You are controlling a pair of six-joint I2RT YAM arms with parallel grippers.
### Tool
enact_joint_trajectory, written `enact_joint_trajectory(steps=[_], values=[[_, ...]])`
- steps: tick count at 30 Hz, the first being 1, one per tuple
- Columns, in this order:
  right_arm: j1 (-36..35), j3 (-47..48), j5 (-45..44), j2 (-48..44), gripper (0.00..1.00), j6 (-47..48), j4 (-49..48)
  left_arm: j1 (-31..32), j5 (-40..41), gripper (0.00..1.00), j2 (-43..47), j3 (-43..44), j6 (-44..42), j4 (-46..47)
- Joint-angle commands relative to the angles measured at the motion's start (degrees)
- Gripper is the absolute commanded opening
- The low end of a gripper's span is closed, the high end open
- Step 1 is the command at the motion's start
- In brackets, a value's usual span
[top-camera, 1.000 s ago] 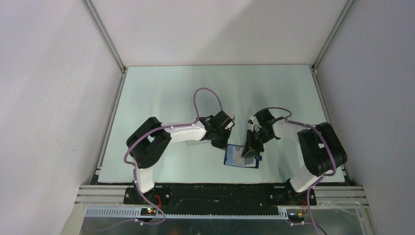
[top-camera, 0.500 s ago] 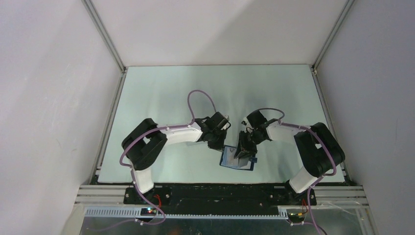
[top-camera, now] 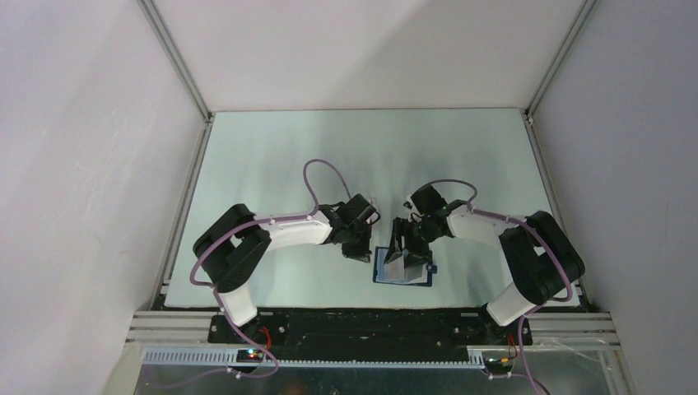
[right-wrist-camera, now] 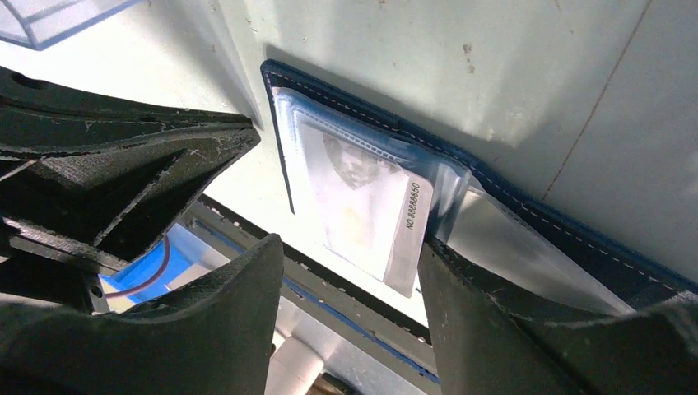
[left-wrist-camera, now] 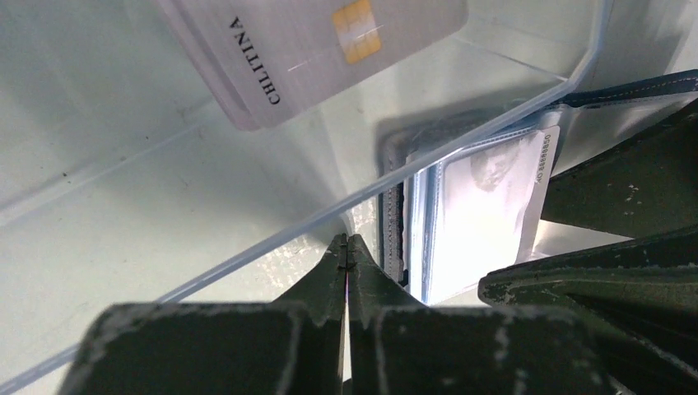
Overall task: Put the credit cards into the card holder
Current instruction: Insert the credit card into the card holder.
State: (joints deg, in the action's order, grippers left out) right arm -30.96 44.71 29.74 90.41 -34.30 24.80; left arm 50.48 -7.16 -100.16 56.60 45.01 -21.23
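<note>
The card holder [top-camera: 403, 269] lies open on the table between both grippers, navy edged [right-wrist-camera: 527, 206] with a clear sleeve. One pale credit card [right-wrist-camera: 370, 206] marked with a number sits partly inside that sleeve, its corner sticking out; the same card [left-wrist-camera: 486, 214] shows in the left wrist view. My right gripper [right-wrist-camera: 350, 247] stands open over the card's free end, touching nothing I can see. At the holder's left edge my left gripper [left-wrist-camera: 346, 243] is shut, with nothing visible between its tips. Another credit card [left-wrist-camera: 329, 49] with a gold chip lies in a clear tray.
The clear plastic tray [left-wrist-camera: 461, 140] sits just behind the holder, its rim passing by my left fingertips. The table's near edge and metal frame [right-wrist-camera: 346, 329] run right below the holder. White walls enclose the table on three sides.
My right gripper went from shut to open, letting go of the card in the sleeve. Both arms drifted left and nearer, and the holder shifted slightly with them.
</note>
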Motion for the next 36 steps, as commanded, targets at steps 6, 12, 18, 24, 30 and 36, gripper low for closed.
enact_joint_trajectory(steps=[6, 12, 18, 24, 30, 36], values=[[-1.7, 1.4, -2.3, 2.8, 0.46, -0.8, 0.7, -0.2, 0.3, 0.00, 1.5, -0.5, 1.1, -2.8], [-3.4, 3.2, 0.1, 4.7, 0.40, -2.2, -1.2, -0.6, 0.9, 0.00, 3.3, -1.5, 0.3, -2.8], [-3.8, 3.8, -2.4, 1.9, 0.53, -0.4, 1.6, -1.8, 1.7, 0.06, 8.5, -2.7, -0.9, -2.9], [-4.2, 4.2, -8.4, -2.7, 0.57, 2.4, 8.4, -1.7, 0.8, 0.52, 13.3, -3.8, 0.1, -2.1], [-4.2, 4.2, -8.8, -2.2, 0.33, 3.4, 9.8, -1.8, -6.6, 0.62, 14.7, -6.5, 3.1, 8.3], [-4.2, 4.2, -10.3, -2.0, 0.02, 4.0, 10.7, -1.8, -13.2, 0.58, 11.9, -11.5, 9.0, 23.9]])
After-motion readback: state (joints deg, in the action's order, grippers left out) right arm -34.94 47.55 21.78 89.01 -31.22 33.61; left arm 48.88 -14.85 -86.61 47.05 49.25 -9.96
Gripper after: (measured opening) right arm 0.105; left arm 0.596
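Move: The card in the card holder's left pocket, its printed edge still showing, lies about 5 cm right of the left hand's shut fingertips, level fore-and-aft and 1 cm lower. The box cards lie some 9 cm ahead of that hand and 1 cm left. From the open right hand, the card is about 1 cm ahead, 1 cm left and 1 cm below; the empty right pocket is level fore-and-aft, 5 cm right and 1 cm lower. Nudge the right gripper about 1.5 cm left with its fingers half closing, one fingertip against the card's printed edge, then bring it back right some 3 cm and close it nearly shut over that edge. Keep the left gripper shut beside the holder's left edge at first, then slide it 2 cm left, lift it about 5.5 cm while opening, and swing it back right above the holder, fingertips tilting rightward. ##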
